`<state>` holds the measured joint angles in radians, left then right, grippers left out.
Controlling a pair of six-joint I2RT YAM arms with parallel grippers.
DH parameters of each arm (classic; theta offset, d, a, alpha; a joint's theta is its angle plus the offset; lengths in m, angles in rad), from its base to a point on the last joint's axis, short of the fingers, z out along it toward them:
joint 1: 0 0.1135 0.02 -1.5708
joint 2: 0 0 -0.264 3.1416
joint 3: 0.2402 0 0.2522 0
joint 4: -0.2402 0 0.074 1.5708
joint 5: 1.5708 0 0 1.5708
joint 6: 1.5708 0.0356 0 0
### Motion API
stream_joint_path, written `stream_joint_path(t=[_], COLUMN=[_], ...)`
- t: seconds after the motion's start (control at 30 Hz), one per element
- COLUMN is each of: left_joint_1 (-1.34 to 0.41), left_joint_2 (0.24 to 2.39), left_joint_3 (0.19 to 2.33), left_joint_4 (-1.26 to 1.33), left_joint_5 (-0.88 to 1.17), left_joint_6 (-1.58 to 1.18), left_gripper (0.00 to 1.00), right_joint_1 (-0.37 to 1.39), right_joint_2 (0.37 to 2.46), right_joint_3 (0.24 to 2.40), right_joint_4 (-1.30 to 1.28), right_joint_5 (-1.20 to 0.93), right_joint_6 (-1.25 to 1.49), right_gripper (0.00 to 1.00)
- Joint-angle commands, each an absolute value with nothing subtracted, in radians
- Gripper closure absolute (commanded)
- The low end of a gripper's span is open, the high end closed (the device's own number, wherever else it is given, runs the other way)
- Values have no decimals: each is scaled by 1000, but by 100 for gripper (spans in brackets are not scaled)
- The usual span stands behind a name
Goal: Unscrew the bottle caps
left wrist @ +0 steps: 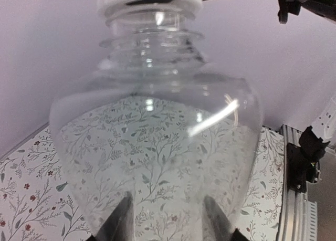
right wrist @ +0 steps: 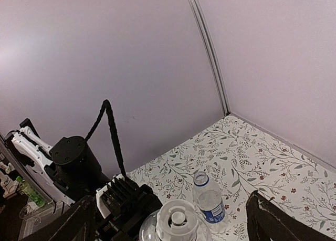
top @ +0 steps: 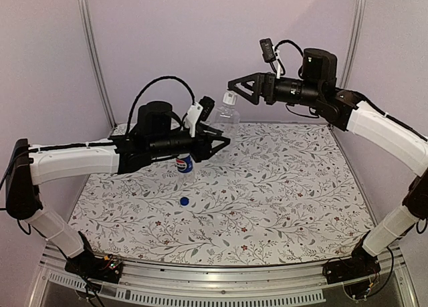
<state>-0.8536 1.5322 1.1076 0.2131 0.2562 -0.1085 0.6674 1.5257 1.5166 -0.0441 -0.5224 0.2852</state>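
Observation:
My left gripper [top: 222, 140] is shut on the short plain clear bottle [top: 228, 124] and holds it upright above the table. That bottle [left wrist: 157, 146] fills the left wrist view, with the dark fingers [left wrist: 118, 220] showing through its wall. Its white cap [top: 230, 99] sits on the neck. My right gripper [top: 233, 91] hangs open just above the cap, not touching it. From the right wrist the white cap [right wrist: 177, 220] lies between the spread fingers [right wrist: 270, 220]. The Pepsi bottle [top: 184, 165] stands uncapped on the mat. Its blue cap [top: 184, 200] lies nearby.
The flowered mat [top: 281, 186] covers the table, bounded by lilac walls and metal corner posts [top: 93, 53]. The left arm's black wrist block and cable [right wrist: 113, 141] sit close beside the held bottle. An aluminium rail [top: 214, 277] runs along the near edge.

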Motion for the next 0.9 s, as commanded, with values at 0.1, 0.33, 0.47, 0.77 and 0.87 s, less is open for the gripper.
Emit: stream_joint_path(t=[0.1,0.33,0.47,0.77,0.87], left_joint_1=[-880,-885,-886,-889,-889], left_joint_2=[1539,1544,1546,1541,1542], left_joint_3=[1148,1154,1156,1154,1153], left_joint_4=[187,178,175,171,173], left_joint_5=[169,150,135,125,119], left_joint_6=[-92,-81,-74,-72,-69], left_gripper=[75,76,75,76,76], right_joint_1=[700,723,725,726,725], right_joint_2=[1599,1646,1658,1651,1648], right_joint_3=[1601,1640,1639,1610,1609], right_joint_4=[-81,-115,-118,-113,-116], right_joint_5=[-422,-424,-447,-457,-460], right_joint_6=[323,314,314,306,307], right_gripper=[6,18,27,48,51])
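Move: The white cap on the upright clear bottle held in the left gripper is about 1 cm ahead, 3 cm to the left and 3 cm below the wide-open right hand. From that hand, the Pepsi bottle stands some 17 cm left, roughly level fore-and-aft and 31 cm down; the blue cap is about 18 cm left, 6 cm back and 41 cm down. From the left hand, the white cap is about 11 cm up, 4 cm forward and 1 cm right. The right hand comes in over the white cap, going left and down about 3 cm each way with some 1.5 cm forward at the start, tipping slightly downward, then stops there while its wide-open fingers close to about half their opening, one on either side of the cap. The left hand keeps its grip on the clear bottle and holds it nearly in place, swinging some 5 degrees counter-clockwise; whether the right pads already touch the cap can't be seen. ##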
